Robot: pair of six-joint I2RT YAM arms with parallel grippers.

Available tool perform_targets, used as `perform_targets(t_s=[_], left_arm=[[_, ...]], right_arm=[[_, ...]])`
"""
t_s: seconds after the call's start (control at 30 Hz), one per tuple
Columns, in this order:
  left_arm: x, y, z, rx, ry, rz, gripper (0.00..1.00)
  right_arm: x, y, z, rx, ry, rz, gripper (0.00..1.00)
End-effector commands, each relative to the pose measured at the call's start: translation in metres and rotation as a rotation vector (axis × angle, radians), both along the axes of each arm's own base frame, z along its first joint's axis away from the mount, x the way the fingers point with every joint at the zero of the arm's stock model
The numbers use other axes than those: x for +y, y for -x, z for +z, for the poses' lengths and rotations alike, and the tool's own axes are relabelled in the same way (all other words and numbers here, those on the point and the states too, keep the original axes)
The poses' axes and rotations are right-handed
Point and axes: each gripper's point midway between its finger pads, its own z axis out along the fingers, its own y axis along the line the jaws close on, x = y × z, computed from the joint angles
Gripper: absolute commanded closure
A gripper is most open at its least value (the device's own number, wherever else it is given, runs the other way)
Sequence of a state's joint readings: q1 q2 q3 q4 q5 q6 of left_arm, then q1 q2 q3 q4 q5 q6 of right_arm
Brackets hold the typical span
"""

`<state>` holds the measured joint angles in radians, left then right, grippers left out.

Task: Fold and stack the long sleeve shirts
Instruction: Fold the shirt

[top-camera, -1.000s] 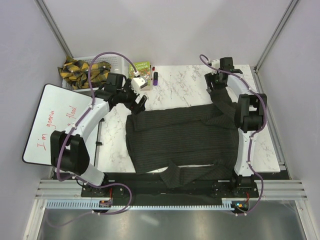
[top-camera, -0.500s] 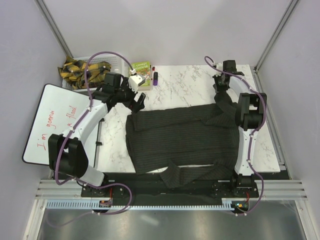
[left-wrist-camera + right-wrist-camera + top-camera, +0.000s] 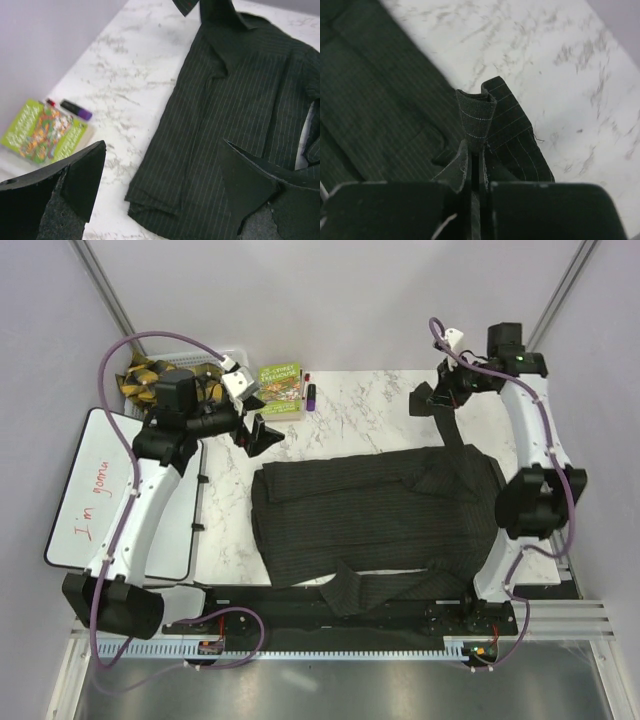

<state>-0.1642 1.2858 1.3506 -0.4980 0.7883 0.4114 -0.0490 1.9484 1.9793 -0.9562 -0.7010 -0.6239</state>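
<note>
One dark pinstriped long sleeve shirt (image 3: 370,515) lies spread across the marble table (image 3: 360,415). Its second sleeve (image 3: 400,588) trails along the near edge. My right gripper (image 3: 432,400) is raised over the far right of the table. It is shut on the cuff (image 3: 477,120) of the other sleeve, which hangs taut down to the shirt's shoulder. The right wrist view shows the gripper (image 3: 476,165) with the cloth pinched between its pads. My left gripper (image 3: 255,430) hovers open and empty beyond the shirt's far left corner. In the left wrist view the gripper (image 3: 162,145) looks down on the shirt (image 3: 235,110).
A green book (image 3: 281,388) and a purple marker (image 3: 311,395) lie at the far edge. A white basket (image 3: 165,380) with yellow-black cloth stands at the far left. A whiteboard (image 3: 100,490) lies left of the table.
My right gripper has shut on the sleeve cuff and risen toward the back right, pulling the sleeve taut. The left arm has drawn back to the left, away from the shirt.
</note>
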Motion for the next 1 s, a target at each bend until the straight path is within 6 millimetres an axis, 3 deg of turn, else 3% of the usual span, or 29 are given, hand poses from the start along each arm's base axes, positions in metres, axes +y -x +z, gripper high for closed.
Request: perform_targets(t_s=[0.0, 0.07, 0.1, 0.23, 0.27, 0.3, 0.33, 0.37, 0.4, 0.43, 0.47, 0.5, 0.7, 0.97], left_arm=[[-0.016, 0.030, 0.054, -0.210, 0.035, -0.182, 0.00], [-0.028, 0.040, 0.057, -0.266, 0.028, -0.264, 0.01], [-0.036, 0.043, 0.054, -0.278, 0.018, -0.288, 0.02], [-0.094, 0.065, 0.029, -0.480, -0.097, -0.406, 0.04], [-0.101, 0.066, 0.026, -0.518, -0.090, -0.399, 0.04], [-0.106, 0.060, 0.004, -0.531, -0.109, -0.364, 0.03], [-0.124, 0.063, 0.013, -0.658, -0.092, -0.390, 0.02], [-0.132, 0.063, 0.008, -0.710, -0.100, -0.409, 0.02], [-0.139, 0.067, -0.011, -0.732, -0.122, -0.456, 0.02], [-0.154, 0.063, -0.012, -0.848, -0.133, -0.480, 0.02], [-0.160, 0.060, -0.016, -0.892, -0.131, -0.482, 0.02], [-0.166, 0.059, -0.033, -0.899, -0.136, -0.496, 0.01], [-0.211, 0.047, -0.053, -1.102, -0.105, -0.501, 0.02], [-0.257, 0.050, -0.060, -1.154, -0.062, -0.510, 0.05]], right_arm=[[0.036, 0.110, 0.031, -0.054, -0.070, 0.411, 1.00], [0.039, 0.137, 0.035, -0.063, -0.066, 0.460, 1.00], [0.041, 0.149, 0.025, -0.063, -0.074, 0.500, 1.00], [0.051, 0.187, 0.026, -0.093, -0.094, 0.572, 1.00], [0.053, 0.196, 0.033, -0.131, -0.087, 0.589, 1.00], [0.055, 0.204, 0.028, -0.126, -0.094, 0.602, 1.00], [0.058, 0.209, 0.029, -0.158, -0.089, 0.632, 1.00], [0.058, 0.216, 0.032, -0.183, -0.078, 0.639, 1.00], [0.058, 0.222, 0.027, -0.175, -0.078, 0.646, 1.00], [0.066, 0.229, 0.026, -0.183, -0.073, 0.686, 1.00], [0.067, 0.233, 0.024, -0.184, -0.069, 0.695, 1.00], [0.067, 0.235, 0.022, -0.185, -0.064, 0.701, 1.00], [0.070, 0.249, 0.015, -0.199, -0.047, 0.746, 1.00], [0.073, 0.256, 0.008, -0.189, -0.043, 0.771, 1.00]])
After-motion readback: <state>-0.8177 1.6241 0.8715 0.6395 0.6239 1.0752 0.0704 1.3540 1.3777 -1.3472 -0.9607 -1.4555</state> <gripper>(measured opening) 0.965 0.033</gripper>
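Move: The right hand already pinches the shirt's sleeve, raised some 20 cm over the table, its cuff poking about 4 cm to the left of the fingertips and 2 cm ahead; the shirt body's middle lies around 24 cm back, 15 cm left and 21 cm below this hand. From the empty, open left hand, the cuff is about 14 cm ahead, 42 cm right and 11 cm lower, the body's middle 10 cm back, 28 cm right and 30 cm down, and the green book 24 cm ahead and 3 cm left on the table. Keeping its pinch, the right hand draws the sleeve back about 23 cm and a little left over the shirt body, arching up and settling to nearly its starting height while turning some 40 degrees counter-clockwise until its fingers point left. The left hand, staying wide open, first lifts a little as it pulls back, then sweeps right and down over the shirt towards the held cuff, some 24 cm across and 11 cm lower in all, rolling its wrist until the fingers point right, almost level, with the jaws close to the cuff. ##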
